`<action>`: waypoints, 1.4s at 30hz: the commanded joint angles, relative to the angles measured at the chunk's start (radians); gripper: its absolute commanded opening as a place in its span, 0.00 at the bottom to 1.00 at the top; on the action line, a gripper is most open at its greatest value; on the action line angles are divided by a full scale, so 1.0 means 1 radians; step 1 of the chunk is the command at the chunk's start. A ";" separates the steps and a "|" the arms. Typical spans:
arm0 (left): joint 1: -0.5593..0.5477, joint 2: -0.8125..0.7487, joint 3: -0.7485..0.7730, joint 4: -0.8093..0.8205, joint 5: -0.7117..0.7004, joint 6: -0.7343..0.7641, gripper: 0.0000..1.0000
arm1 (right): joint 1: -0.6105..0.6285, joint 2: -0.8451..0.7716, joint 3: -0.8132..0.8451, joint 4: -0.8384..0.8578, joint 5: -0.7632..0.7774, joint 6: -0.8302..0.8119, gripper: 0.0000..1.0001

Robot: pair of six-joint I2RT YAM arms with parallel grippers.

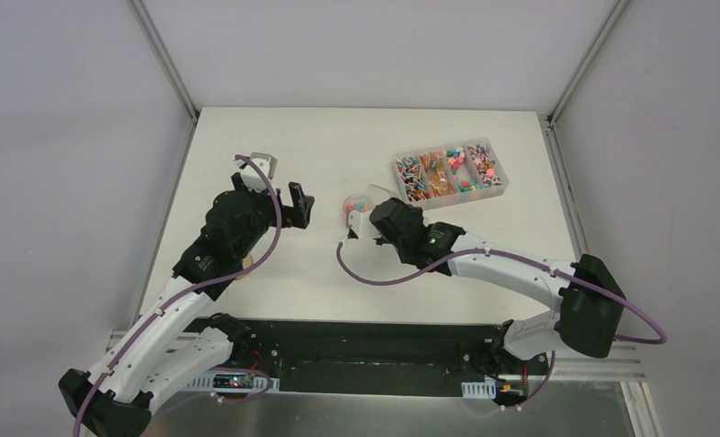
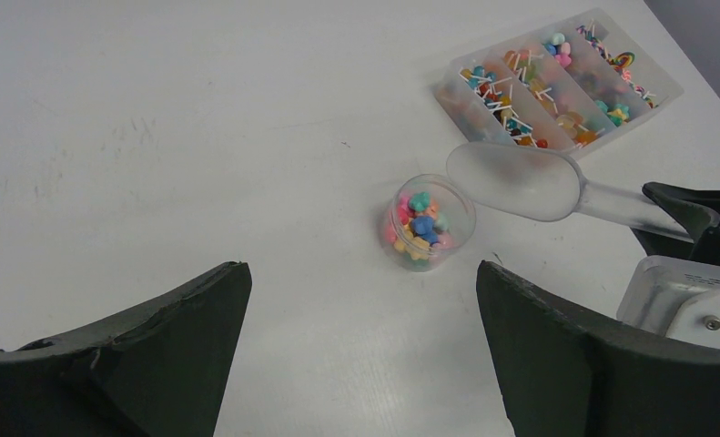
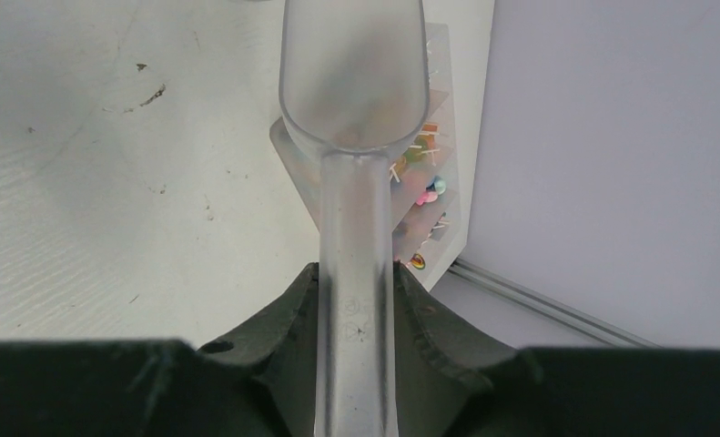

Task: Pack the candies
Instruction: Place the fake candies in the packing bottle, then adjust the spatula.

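The candies (image 2: 420, 223) are tiny multicoloured pieces filling a small clear round jar (image 1: 357, 208) that stands open on the white table. More candies (image 2: 556, 77) lie in a clear divided box (image 1: 449, 171) at the back right. My right gripper (image 3: 356, 282) is shut on the handle of a clear plastic scoop (image 3: 354, 82). The scoop's bowl (image 2: 520, 180) looks empty and hangs just right of the jar's rim. My left gripper (image 2: 363, 269) is open and holds nothing. It hovers to the left of the jar, well short of it.
The divided box (image 3: 424, 182) sits close to the table's right edge, beside the enclosure's wall and a metal rail (image 3: 556, 305). Bare white table (image 2: 201, 109) stretches left of and behind the jar. The right gripper's body (image 2: 702, 223) shows at the right of the left wrist view.
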 commanded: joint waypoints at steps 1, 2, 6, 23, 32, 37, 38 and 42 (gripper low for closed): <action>0.002 -0.007 -0.010 0.031 -0.024 0.001 0.99 | 0.004 -0.066 0.065 -0.014 -0.054 0.037 0.00; 0.002 -0.007 -0.012 0.032 -0.020 -0.002 0.99 | 0.005 -0.075 0.072 -0.026 -0.083 0.054 0.00; 0.002 0.030 -0.006 0.038 0.033 -0.019 0.99 | 0.002 -0.107 0.091 -0.066 -0.203 0.130 0.00; 0.002 0.284 0.071 0.066 0.357 -0.088 0.75 | -0.097 -0.321 0.123 0.014 -0.649 0.332 0.00; 0.002 0.328 0.082 0.066 0.429 -0.099 0.70 | -0.150 -0.346 0.119 0.104 -0.781 0.401 0.00; 0.002 0.256 0.089 0.037 0.369 -0.126 0.70 | -0.193 -0.327 0.142 0.026 -0.714 0.396 0.00; 0.002 0.238 0.096 0.025 0.349 -0.132 0.70 | -0.201 -0.325 0.145 0.010 -0.707 0.393 0.00; 0.002 0.193 0.148 -0.014 0.280 -0.152 0.72 | -0.212 -0.302 0.158 -0.080 -0.686 0.352 0.00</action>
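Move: From the right hand, which already holds the scoop by its handle, the packing bottle lies about 5 cm ahead, 8 cm left and 14 cm below; the candy box sits some 18 cm ahead, 16 cm right and 15 cm below. From the empty left hand, the scoop's bowl is about 7 cm ahead, 18 cm right and 12 cm lower, with the bottle roughly 9 cm ahead, 13 cm right and 22 cm down. Draw the right gripper back, left and mostly up from the bottle, about 10 cm higher, keeping its grip on the scoop and rolling it some 45 degrees, left side rising, then ease slightly right and forward. Bring the left gripper right and down towards the bottle and scoop bowl, swinging its fingers clockwise and downward while they partly close, then lift it a little. ##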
